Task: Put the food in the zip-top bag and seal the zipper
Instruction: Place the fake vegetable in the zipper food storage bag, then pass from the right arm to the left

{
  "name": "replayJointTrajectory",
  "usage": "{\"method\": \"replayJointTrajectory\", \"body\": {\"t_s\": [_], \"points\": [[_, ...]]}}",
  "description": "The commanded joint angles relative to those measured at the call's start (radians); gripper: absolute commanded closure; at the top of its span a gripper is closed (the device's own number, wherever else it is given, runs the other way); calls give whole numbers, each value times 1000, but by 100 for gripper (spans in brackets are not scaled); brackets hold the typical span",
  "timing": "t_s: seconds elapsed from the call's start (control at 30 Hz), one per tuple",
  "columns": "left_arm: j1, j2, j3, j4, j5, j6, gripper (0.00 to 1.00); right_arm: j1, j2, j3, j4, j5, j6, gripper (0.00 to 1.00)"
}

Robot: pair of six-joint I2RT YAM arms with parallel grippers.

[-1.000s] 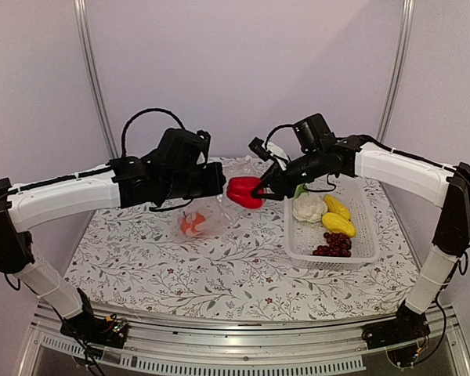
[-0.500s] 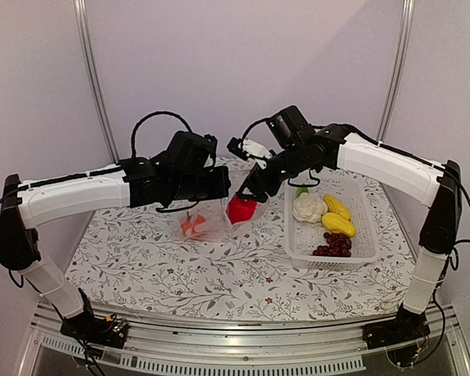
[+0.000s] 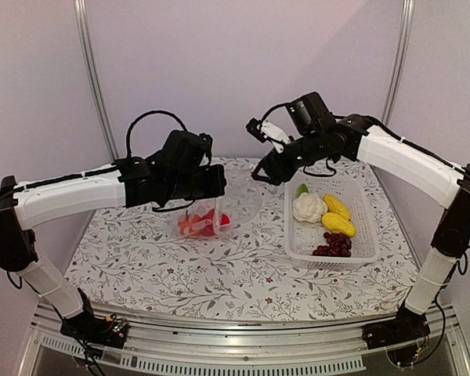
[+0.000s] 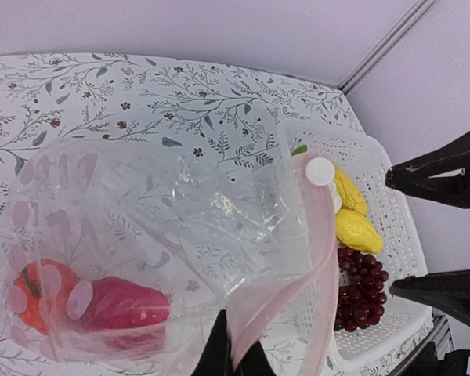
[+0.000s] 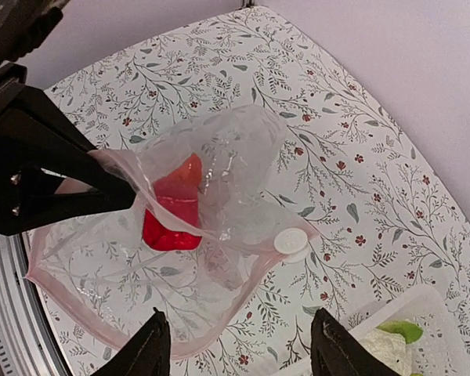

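The clear zip-top bag point(image 3: 206, 213) hangs open over the cloth, held up by its mouth edge. My left gripper point(image 3: 219, 182) is shut on that edge, with the pink zipper point(image 4: 313, 258) pinched between its jaws point(image 4: 235, 356). Inside the bag lie the red pepper point(image 4: 121, 301) and the orange pumpkin point(image 4: 31, 294). My right gripper point(image 3: 260, 175) hovers open and empty above and right of the bag's mouth point(image 5: 239, 321). The cauliflower point(image 3: 308, 207), yellow pieces point(image 3: 337, 219), grapes point(image 3: 333, 245) and a green piece point(image 3: 301, 189) lie in the basket.
A white mesh basket point(image 3: 368, 235) stands on the right of the flowered tablecloth, close to the bag. The bag's white round slider point(image 5: 290, 242) sits at the end of the zipper nearest the basket. Metal poles rise behind the table.
The right gripper held the red pepper beside the bag, lowered it to the mouth and let go. The pepper now lies in the bag; the gripper has risen to the right, open.
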Motion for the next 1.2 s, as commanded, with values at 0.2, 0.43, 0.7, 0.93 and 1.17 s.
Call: {"method": "replayJointTrajectory", "body": {"t_s": [0.2,0.43,0.7,0.93,1.17], "points": [[12,-27,23,-52,4,16,99,-37,157,28,-75,-125,102,80],[-34,0,99,-248,19,-11,59,-86,134,58,-61,-352,199,100],[-134,71,187,-451,-60,-123,65,-86,87,55,-44,-375,265,100],[-165,64,202,-408,-98,-152,50,-88,90,55,-30,-378,317,100],[-233,149,263,-446,-256,-253,45,-88,85,55,-17,-363,345,100]]}}
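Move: Just under the open right hand, about 8 cm down and 1 cm ahead and to its left, is the bag's far rim corner by the white slider; the cauliflower lies some 17 cm right, 7 cm ahead and 23 cm below that hand. The left hand already pinches the rim; the mouth's near corner is roughly 7 cm back, 3 cm right and 4 cm below it, the red pepper about 3 cm ahead, 3 cm left and 20 cm down. Dropping about 8 cm onto the far rim corner, the right hand shuts on the plastic by the slider, then raises it some 5 cm, its wrist turning about 30 degrees so the fingers swing round leftward. The left fingers open, let the rim go and travel some 6 cm back and slightly right along the mouth towards its near corner, ending open astride the rim. ##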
